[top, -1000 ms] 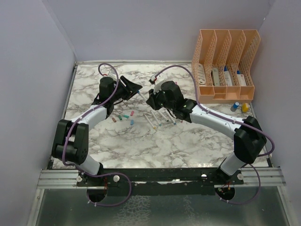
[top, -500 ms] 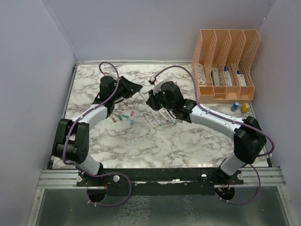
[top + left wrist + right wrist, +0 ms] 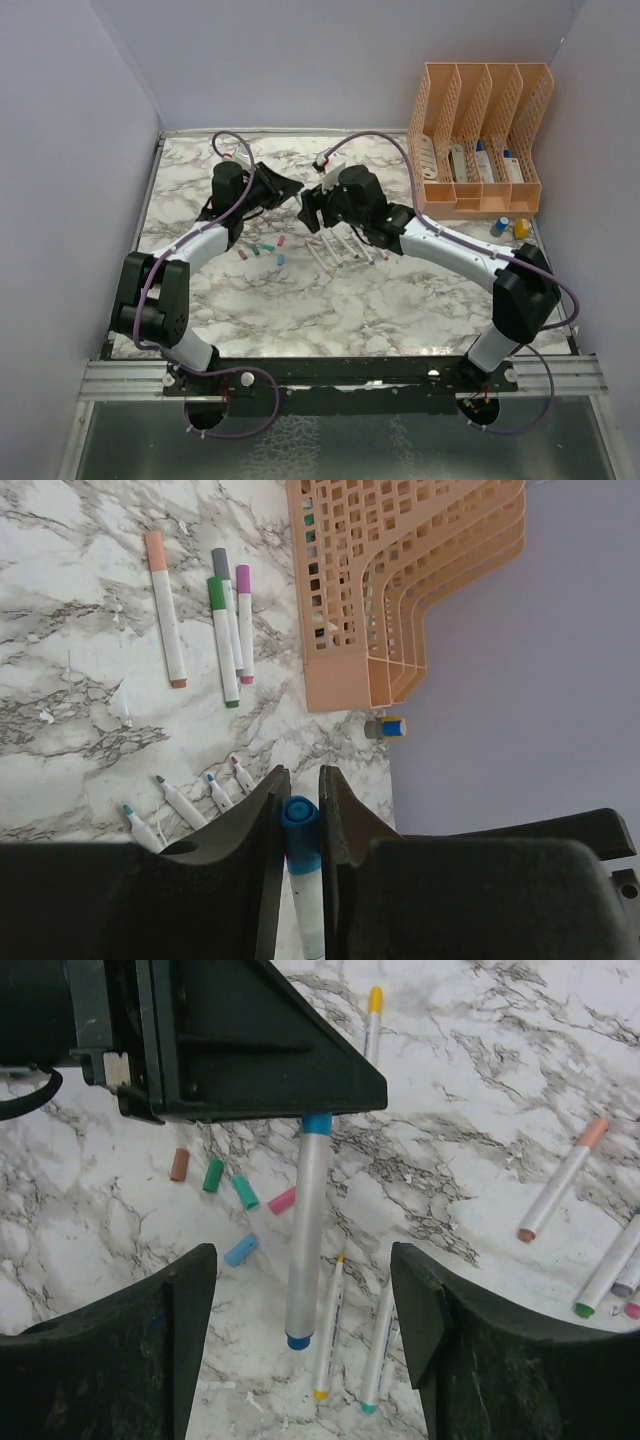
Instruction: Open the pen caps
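Observation:
In the left wrist view my left gripper (image 3: 302, 776) is shut on the blue cap (image 3: 300, 828) of a white-barrelled pen. The right wrist view shows that pen (image 3: 308, 1230) hanging from the left gripper (image 3: 230, 1040), its barrel between my right gripper's (image 3: 300, 1252) open fingers (image 3: 150, 1350) without touching them. From above, both grippers meet at mid-table, left (image 3: 293, 192) and right (image 3: 312, 210). Loose pen caps (image 3: 246, 1192) in brown, green, teal, pink and blue lie below. Uncapped pens (image 3: 330, 1330) lie under the right gripper. Capped pens (image 3: 222, 640) lie farther off.
A peach lattice organiser (image 3: 480, 140) stands at the back right, with a blue (image 3: 500, 226) and a yellow (image 3: 521, 228) bottle-like item in front of it. A yellow-capped pen (image 3: 372, 1020) lies beyond the left gripper. Grey walls close in the marble table (image 3: 300, 300).
My right gripper has opened and let go of the pen barrel. My left gripper has closed on the pen's blue cap end and stays shut on it.

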Controlling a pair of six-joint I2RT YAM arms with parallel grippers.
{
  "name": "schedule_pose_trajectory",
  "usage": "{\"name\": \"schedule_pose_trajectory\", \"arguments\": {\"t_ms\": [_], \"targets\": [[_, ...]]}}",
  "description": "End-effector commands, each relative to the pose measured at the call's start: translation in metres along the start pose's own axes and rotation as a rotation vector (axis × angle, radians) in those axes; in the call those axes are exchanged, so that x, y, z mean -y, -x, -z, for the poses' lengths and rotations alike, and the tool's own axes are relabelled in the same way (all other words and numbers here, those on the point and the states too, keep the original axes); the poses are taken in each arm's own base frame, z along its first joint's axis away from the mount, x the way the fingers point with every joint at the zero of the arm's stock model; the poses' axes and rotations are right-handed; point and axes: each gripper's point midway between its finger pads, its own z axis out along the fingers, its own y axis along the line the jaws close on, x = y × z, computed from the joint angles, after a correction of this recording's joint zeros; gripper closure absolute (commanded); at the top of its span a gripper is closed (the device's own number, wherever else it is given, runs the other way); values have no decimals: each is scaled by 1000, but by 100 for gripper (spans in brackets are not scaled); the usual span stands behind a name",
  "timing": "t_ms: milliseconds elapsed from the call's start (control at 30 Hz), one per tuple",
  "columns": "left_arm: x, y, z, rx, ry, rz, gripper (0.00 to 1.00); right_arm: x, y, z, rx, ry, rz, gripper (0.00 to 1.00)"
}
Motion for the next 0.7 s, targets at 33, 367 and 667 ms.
{"name": "schedule_pose_trajectory", "arguments": {"t_ms": [33,367,667], "targets": [[25,-6,6,-8,-62,-62,100,-6,5,-14,-31,7,-14,31],[30,-17,4,-22,-55,-90,100,-5,2,-31,-84,-18,-53,50],[30,-22,2,-32,-47,-107,100,-3,2,-37,-85,-27,-57,84]]}}
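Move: My left hand already holds the blue-capped pen by its cap, the pen's middle about 5 cm below that hand, 2 cm right and 1 cm back. From my open right hand that middle is some 3 cm ahead, 4 cm left and 4 cm down. On the table 15 cm below my right hand, an uncapped yellow pen lies almost straight under, 1 cm right; the loose blue cap lies level with the hand, about 7 cm left. I bring both hands together on the hanging pen. My right hand goes forward and left about 2.5 cm, then sinks nearly 2 cm with a slight downward tip, its open fingers closing around the body just under the cap. My left hand keeps its hold on the cap and carries the pen some 3 cm right and back to meet them, rising a little and then easing partly down. ##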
